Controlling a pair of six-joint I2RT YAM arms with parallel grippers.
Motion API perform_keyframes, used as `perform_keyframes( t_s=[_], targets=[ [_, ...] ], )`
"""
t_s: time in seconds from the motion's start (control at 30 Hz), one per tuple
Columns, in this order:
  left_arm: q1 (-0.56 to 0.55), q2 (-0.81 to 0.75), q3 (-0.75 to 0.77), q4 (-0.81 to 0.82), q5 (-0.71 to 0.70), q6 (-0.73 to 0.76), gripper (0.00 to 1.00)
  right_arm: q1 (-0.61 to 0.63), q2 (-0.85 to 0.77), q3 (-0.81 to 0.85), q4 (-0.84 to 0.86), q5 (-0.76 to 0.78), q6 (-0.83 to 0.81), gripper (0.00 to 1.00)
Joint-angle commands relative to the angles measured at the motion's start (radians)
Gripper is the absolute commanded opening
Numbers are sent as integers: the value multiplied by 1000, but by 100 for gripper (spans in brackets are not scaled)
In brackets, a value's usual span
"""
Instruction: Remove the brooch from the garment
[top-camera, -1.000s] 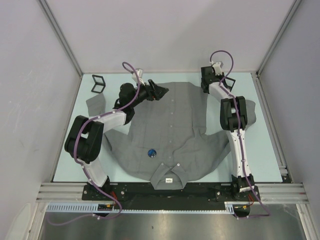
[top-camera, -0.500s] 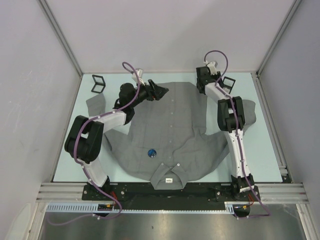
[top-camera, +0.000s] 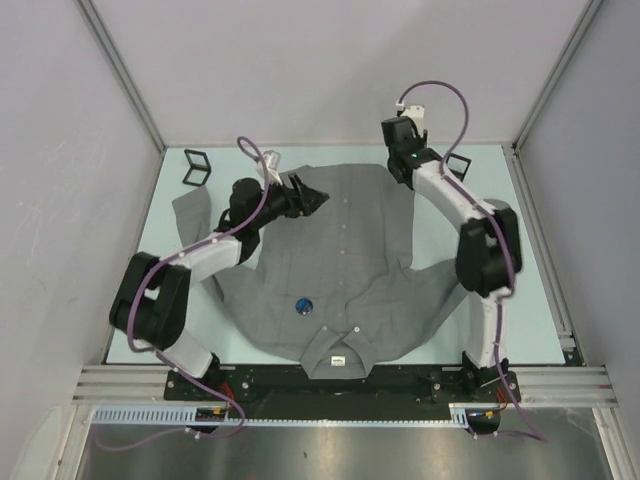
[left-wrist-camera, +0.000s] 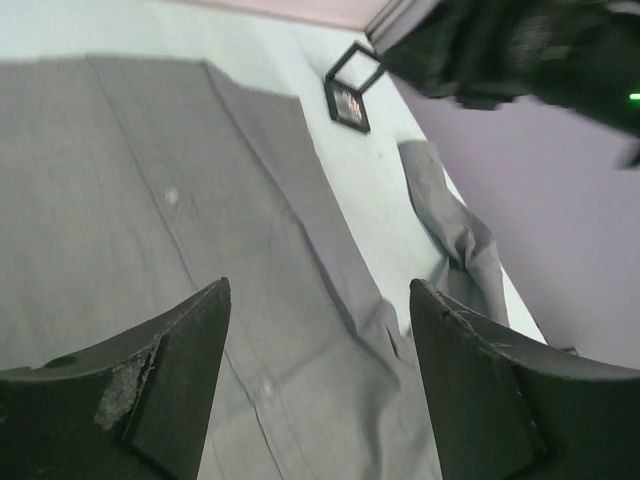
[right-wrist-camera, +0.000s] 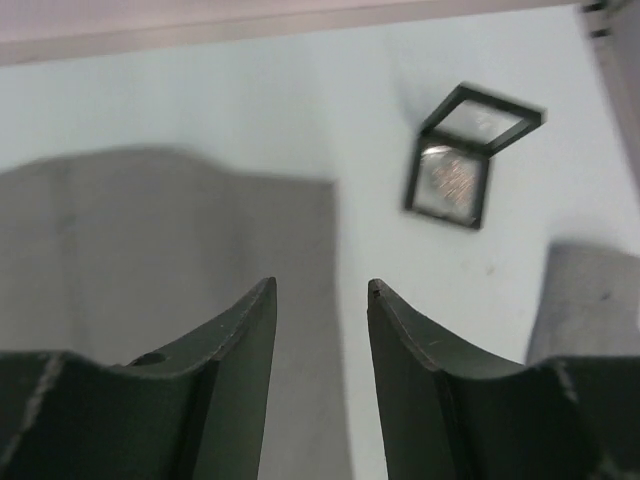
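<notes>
The garment, a grey button-up shirt, lies spread flat with its collar toward the arm bases. The brooch, small, round and dark blue, sits on the chest just above the collar; neither wrist view shows it. My left gripper hovers open over the far left part of the shirt, with nothing between its fingers. My right gripper is open above the shirt's far right hem edge, and it holds nothing.
A small black-framed open box stands at the far left of the table, another at the far right, also seen as the box and the box. The right sleeve lies bunched near the right arm. Walls close in on three sides.
The right gripper has opened wider and moved left and away from the hem corner. The left arm's elbow swung lower left, and its gripper shifted slightly left.
</notes>
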Motion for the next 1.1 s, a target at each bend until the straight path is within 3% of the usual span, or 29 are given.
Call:
perform_keyframes(
  t_s=[0.0, 0.17, 0.27, 0.33, 0.47, 0.6, 0.73, 0.77, 0.9, 1.07],
  targets=[
    [-43, -202, -121, -141, -44, 1, 76, 54, -275, -259, 50, -309, 210, 46],
    [-120, -362, -241, -338, -95, 21, 70, 213, -436, -540, 82, -493, 330, 47],
    [-168, -474, -333, -491, -181, -8, 61, 350, -509, -720, 154, -491, 384, 47],
    [-179, -533, -404, -530, -198, -65, 53, 408, -544, -802, 241, -499, 426, 47],
    [-208, -695, -471, -640, -254, -100, 50, 530, -607, -1058, 480, -495, 485, 45],
    [-218, -728, -510, -674, -290, -120, 49, 570, -586, -1187, 742, -579, 557, 39],
    [-223, -680, -526, -650, -284, -137, 45, 577, -529, -1246, 933, -683, 572, 35],
    [-228, -667, -527, -635, -291, -137, 35, 577, -514, -1246, 949, -694, 572, 34],
    [-237, -590, -530, -599, -302, -146, 24, 568, -445, -1246, 1065, -753, 588, 28],
    [-269, -539, -508, -585, -349, -154, 16, 585, -489, -1246, 969, -668, 553, 25]
  ],
)
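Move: The blue brooch on the garment lies about 21 cm back of the left hand, 5 cm to its left and 16 cm below; from the right hand it is some 36 cm back, 32 cm left and 13 cm below. From the brooch, the button placket runs past about 10 cm to the right and level with it, and the collar label lies roughly 15 cm nearer the bases and 9 cm to the right. Both empty hands swing back from the far side towards the blue brooch: the left draws back about 20 cm while sinking 14 cm and easing left, tipping its fingers down some 30 degrees and closing them from wide to a narrow gap, to come just over the brooch. The right rises briefly, then sweeps back about 34 cm, left 25 cm and down onto the garment at the placket, right of the brooch, its left side rolling up and the hand turning counter-clockwise as the fingers narrow partway and their tips come against the fold of cloth. ##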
